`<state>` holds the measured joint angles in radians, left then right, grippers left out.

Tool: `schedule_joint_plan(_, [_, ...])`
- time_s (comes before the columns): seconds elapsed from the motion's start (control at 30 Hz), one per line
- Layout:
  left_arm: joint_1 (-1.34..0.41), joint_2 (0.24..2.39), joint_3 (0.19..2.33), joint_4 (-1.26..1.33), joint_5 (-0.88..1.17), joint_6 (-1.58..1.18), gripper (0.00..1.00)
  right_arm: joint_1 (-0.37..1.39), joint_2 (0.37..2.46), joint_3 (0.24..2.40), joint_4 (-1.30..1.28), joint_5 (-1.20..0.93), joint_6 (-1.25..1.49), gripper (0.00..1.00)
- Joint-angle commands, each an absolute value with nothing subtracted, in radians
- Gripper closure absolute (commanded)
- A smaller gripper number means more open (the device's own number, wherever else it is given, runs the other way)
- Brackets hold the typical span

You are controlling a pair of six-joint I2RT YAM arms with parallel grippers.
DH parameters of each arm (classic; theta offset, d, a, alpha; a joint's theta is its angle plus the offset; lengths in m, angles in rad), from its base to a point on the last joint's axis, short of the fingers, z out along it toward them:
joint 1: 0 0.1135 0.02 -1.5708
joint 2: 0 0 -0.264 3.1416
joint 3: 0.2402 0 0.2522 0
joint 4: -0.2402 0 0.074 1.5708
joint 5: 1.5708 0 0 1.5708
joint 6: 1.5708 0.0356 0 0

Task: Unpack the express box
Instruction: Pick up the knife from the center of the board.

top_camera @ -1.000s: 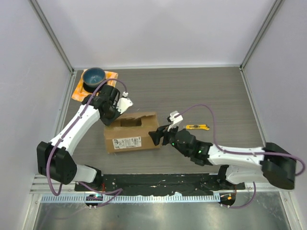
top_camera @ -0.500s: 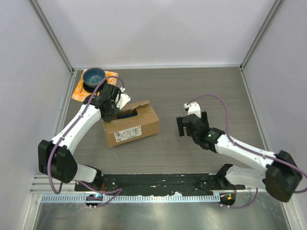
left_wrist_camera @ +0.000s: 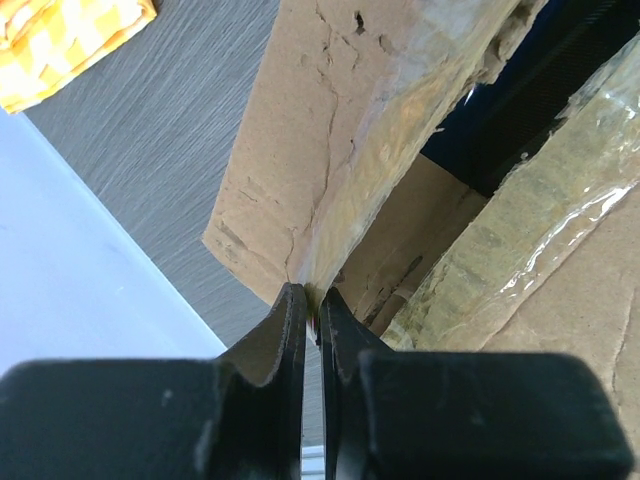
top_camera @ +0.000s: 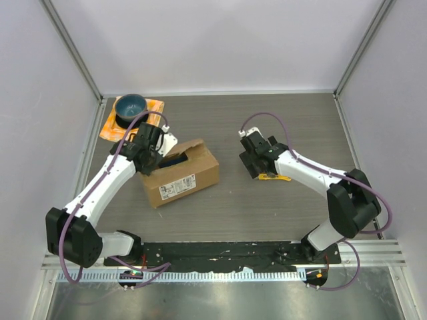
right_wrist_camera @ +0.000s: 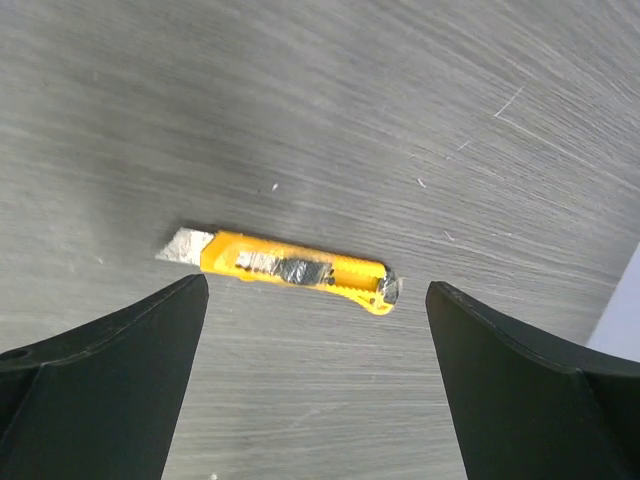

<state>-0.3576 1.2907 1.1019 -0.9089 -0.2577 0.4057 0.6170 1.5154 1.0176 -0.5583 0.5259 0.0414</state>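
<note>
The express box [top_camera: 181, 177], a brown taped carton, lies skewed on the dark table, its top partly open. My left gripper [top_camera: 151, 159] is at the box's back left corner. In the left wrist view that gripper [left_wrist_camera: 312, 300] is shut on the edge of a cardboard flap [left_wrist_camera: 340, 130], with a dark blue inside [left_wrist_camera: 560, 90] showing past it. My right gripper [top_camera: 257, 162] hangs open to the right of the box, over a yellow utility knife [top_camera: 276, 177]. Seen from the right wrist, the knife [right_wrist_camera: 290, 270] lies flat just beyond the gripper [right_wrist_camera: 315, 300], untouched.
A blue bowl [top_camera: 130, 107] sits on an orange cloth [top_camera: 153, 105] at the back left corner, close behind my left arm. White walls enclose the table on three sides.
My right arm has swung away from the box's right end to the knife and opened its jaws wide. The box has turned and one flap has come up in the left gripper.
</note>
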Motion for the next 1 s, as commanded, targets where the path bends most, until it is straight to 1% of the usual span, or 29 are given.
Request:
schedule_joint_plan(0.0, [-0.354,1.262,1.114,-0.865,-0.213,0.376,0.92,0.600,1.543,1.066,-0.707,0.434,-0.188,0.05])
schedule_joint_plan(0.13, [-0.354,1.258,1.111,-0.873,-0.213,0.383,0.93,0.588,1.540,1.029,-0.735,0.396,-0.242,0.06])
schedule_joint_plan(0.23, [-0.354,1.258,1.106,-0.873,-0.209,0.382,0.93,0.577,1.565,1.022,-0.741,0.409,-0.281,0.05])
schedule_joint_plan(0.4, [-0.354,1.252,1.104,-0.879,-0.201,0.380,0.93,0.537,1.692,1.051,-0.704,0.380,-0.313,0.07])
schedule_joint_plan(0.6, [-0.354,1.223,1.091,-0.880,-0.215,0.387,0.93,0.492,1.752,1.065,-0.620,0.376,-0.359,0.11])
schedule_joint_plan(0.7, [-0.354,1.216,1.095,-0.894,-0.209,0.382,0.93,0.465,1.755,1.068,-0.594,0.362,-0.365,0.14])
schedule_joint_plan(0.87, [-0.354,1.213,1.120,-0.922,-0.172,0.362,0.92,0.427,1.773,1.074,-0.561,0.276,-0.373,0.21])
schedule_joint_plan(0.9, [-0.354,1.213,1.123,-0.930,-0.167,0.361,0.91,0.420,1.779,1.083,-0.558,0.261,-0.371,0.22])
schedule_joint_plan(0.93, [-0.354,1.212,1.126,-0.933,-0.164,0.359,0.87,0.414,1.784,1.089,-0.558,0.240,-0.365,0.25])
schedule_joint_plan(0.97, [-0.354,1.210,1.127,-0.936,-0.163,0.360,0.86,0.407,1.787,1.092,-0.560,0.215,-0.362,0.27])
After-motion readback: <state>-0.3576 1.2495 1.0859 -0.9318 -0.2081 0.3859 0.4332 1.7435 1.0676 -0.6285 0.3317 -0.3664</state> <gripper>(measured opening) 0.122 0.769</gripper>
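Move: Almost straight below the open right fingers, some 9 cm down, the yellow knife lies flat on the table, blade end to the left, butt end to the right. The box is the only near neighbour: its middle sits about 28 cm to the right hand's left, level with it and some 5 cm lower. From the left hand, the knife is about 40 cm to the right, 2 cm farther out and 14 cm lower. Sinking about 6.5 cm towards the knife and shifting some 5 cm right to its butt end, the right hand first draws back a little, then comes forward again just above the table. Its fingers tip steeper by about 20 degrees, turn counter-clockwise and start closing from wide open. The left hand keeps pinching the box flap, easing back about a centimetre. ##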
